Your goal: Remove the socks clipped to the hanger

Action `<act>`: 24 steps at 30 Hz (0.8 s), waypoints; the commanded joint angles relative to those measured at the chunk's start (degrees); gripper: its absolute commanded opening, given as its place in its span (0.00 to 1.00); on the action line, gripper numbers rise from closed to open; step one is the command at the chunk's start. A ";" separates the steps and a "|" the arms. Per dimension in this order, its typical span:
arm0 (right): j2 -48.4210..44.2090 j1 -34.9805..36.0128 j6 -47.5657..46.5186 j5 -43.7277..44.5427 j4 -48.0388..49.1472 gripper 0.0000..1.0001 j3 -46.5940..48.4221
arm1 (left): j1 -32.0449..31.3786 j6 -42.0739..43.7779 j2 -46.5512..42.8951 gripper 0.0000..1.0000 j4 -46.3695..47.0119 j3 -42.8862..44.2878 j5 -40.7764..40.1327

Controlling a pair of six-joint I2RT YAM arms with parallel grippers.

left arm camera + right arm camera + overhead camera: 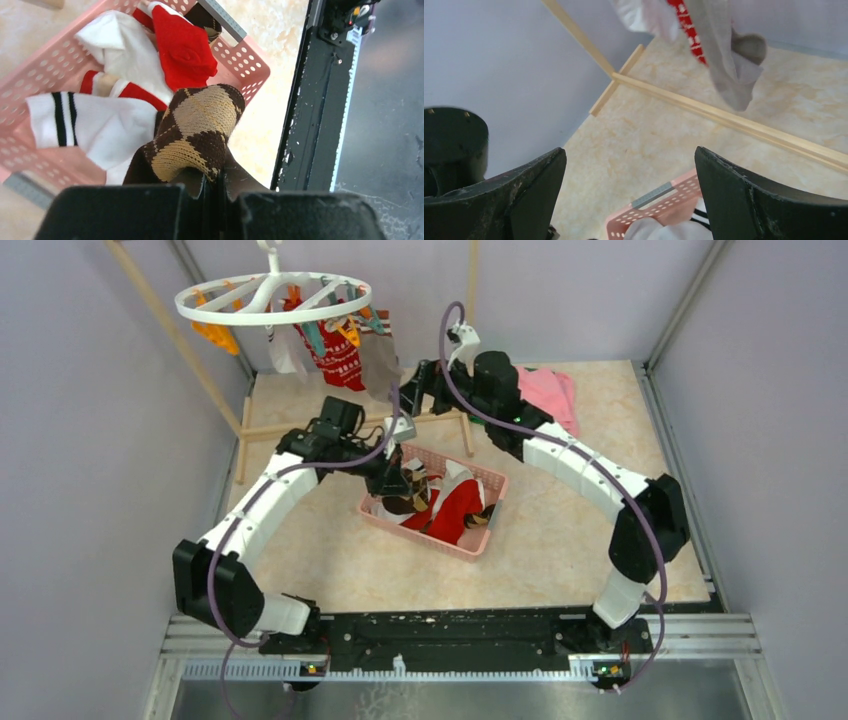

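Note:
The white oval hanger point(270, 300) hangs at the back left with orange and teal clips. A red patterned sock point(338, 355), a white/grey sock point(288, 352) and a grey sock point(380, 365) with a red-striped top hang from it. My left gripper point(393, 483) is over the pink basket point(490, 515), shut on the brown argyle sock point(197, 130), which hangs down from the pinch point(220, 180). My right gripper point(412, 385) is open and empty point(630, 150), below and just right of the grey sock point(729, 65). The red sock point(686, 25) shows behind the grey one.
The basket point(240, 55) holds a red sock point(182, 47), a white black-striped sock point(95, 125) and others. The wooden rack's base bar point(724, 117) lies on the table under the hanger. A folded pink cloth point(550, 390) lies at the back right. Walls enclose three sides.

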 commanded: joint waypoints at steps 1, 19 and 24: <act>-3.93 -1.74 -3.10 2.58 3.28 0.99 0.23 | -5.42 2.62 3.92 0.00 3.73 2.40 -7.75; 39.89 -7.17 -13.57 -8.11 18.05 0.99 42.97 | -0.16 16.93 -3.81 0.99 -19.46 4.67 -15.62; 46.71 -7.38 -11.59 -6.04 31.03 0.99 44.80 | 6.37 23.07 -4.12 0.99 -26.85 6.66 -11.90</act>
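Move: My left hand holds the argyle sock over the basket's near side. The basket's middle lies about 6 cm ahead, 7 cm right and 17 cm below, with the striped white sock some 10 cm ahead and 3 cm right, and the red sock 6 cm ahead and 12 cm right. From my open right hand, the hanging gray sock is roughly 18 cm ahead, 8 cm left, about level; the red patterned sock hangs 8 cm farther left. I lower my left hand about 5 cm, easing right and then a little forward, open the fingers wide to let go of the argyle sock, then draw off leftward some 9 cm while rising, the wrist rolled about 20 degrees. Meanwhile my empty right hand, still wide open, edges right, then sweeps forward about 18 cm and left towards the gray sock, sinking late, fingertips tilting up. ##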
